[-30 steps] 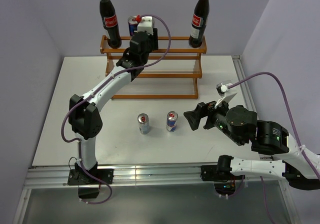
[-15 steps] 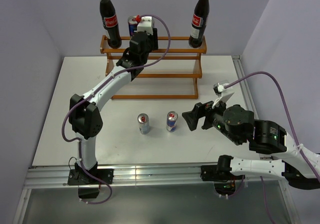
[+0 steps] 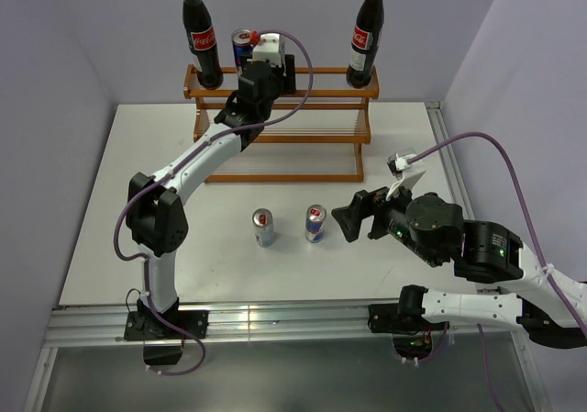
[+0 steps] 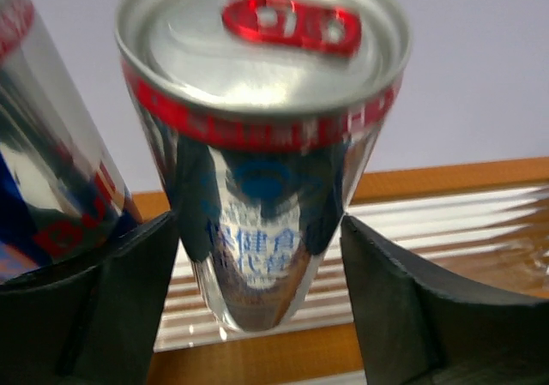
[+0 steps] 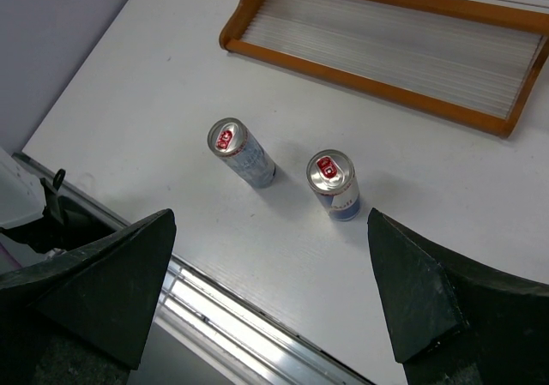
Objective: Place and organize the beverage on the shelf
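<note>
The wooden shelf (image 3: pixel 275 139) stands at the table's back, with two cola bottles (image 3: pixel 202 40) (image 3: pixel 367 36) on the ends of its top tier. A slim can (image 4: pixel 262 145) stands upright on the shelf's rods (image 4: pixel 446 222). My left gripper (image 4: pixel 260 265) is open around it, with a thin gap at each finger. A second can (image 4: pixel 34 171) stands just left of it. In the top view the left gripper (image 3: pixel 251 65) sits at the top tier beside a can (image 3: pixel 242 43). Two more cans (image 5: pixel 240 153) (image 5: pixel 334 183) stand on the table. My right gripper (image 5: pixel 270 291) hovers wide open and empty near them.
The shelf's lower tiers (image 5: pixel 369 76) hold nothing in view. An aluminium rail (image 5: pixel 232 316) runs along the table's near edge. Grey walls close in behind and on both sides of the table (image 3: pixel 138 238).
My left gripper's jaws have spread apart off the can on the top tier. The right arm has edged left toward the two cans on the table.
</note>
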You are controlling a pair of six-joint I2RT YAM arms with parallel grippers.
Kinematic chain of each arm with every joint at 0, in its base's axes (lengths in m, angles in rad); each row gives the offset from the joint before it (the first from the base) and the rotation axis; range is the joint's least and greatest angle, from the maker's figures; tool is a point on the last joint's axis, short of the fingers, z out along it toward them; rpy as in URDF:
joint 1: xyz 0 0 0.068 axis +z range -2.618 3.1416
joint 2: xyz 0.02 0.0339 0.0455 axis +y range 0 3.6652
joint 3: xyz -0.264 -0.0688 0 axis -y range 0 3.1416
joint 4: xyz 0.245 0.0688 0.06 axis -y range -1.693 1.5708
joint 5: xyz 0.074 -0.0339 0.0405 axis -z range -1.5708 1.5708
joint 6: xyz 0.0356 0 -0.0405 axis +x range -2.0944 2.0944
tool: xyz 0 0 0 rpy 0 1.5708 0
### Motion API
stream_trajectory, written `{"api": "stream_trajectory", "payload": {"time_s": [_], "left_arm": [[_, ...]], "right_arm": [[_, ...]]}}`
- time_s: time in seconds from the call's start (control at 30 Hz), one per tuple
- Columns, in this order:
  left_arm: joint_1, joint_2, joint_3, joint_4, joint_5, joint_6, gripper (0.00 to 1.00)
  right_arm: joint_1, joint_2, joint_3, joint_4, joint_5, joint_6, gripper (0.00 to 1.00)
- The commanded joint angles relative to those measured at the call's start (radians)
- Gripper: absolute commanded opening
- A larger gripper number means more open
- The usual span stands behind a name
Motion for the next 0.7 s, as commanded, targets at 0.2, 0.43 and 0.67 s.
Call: {"api": "stream_trajectory", "payload": {"time_s": [0.2,0.43,0.67], "left_arm": [[-0.016,-0.099,-0.049,0.005,0.020,-0.004,0.83],[-0.037,-0.185,-0.108,0.003,-0.008,-0.047,0.93],[-0.054,-0.282,-0.146,-0.097,-0.043,-0.124,1.00]], "right_arm": [[-0.004,0.015,0.001,0.057,-0.010,-0.006,1.00],[-0.004,0.030,-0.007,0.067,-0.015,-0.010,1.00],[-0.016,0.070,-0.040,0.075,0.002,-0.003,1.00]]}}
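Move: The silver can on the top shelf stands between the left hand's parted fingers, level with them; a blue can is about 7 cm to its left, one cola bottle some 15 cm left, the other about 20 cm right. From the right hand, the blue can on the table lies roughly 9 cm ahead, 4 cm left and 27 cm below; the table's silver can is about 7 cm ahead, 16 cm left, equally low. Opening fully, the left hand dips, then backs about 5 cm from the silver can, rising; right edges left. ##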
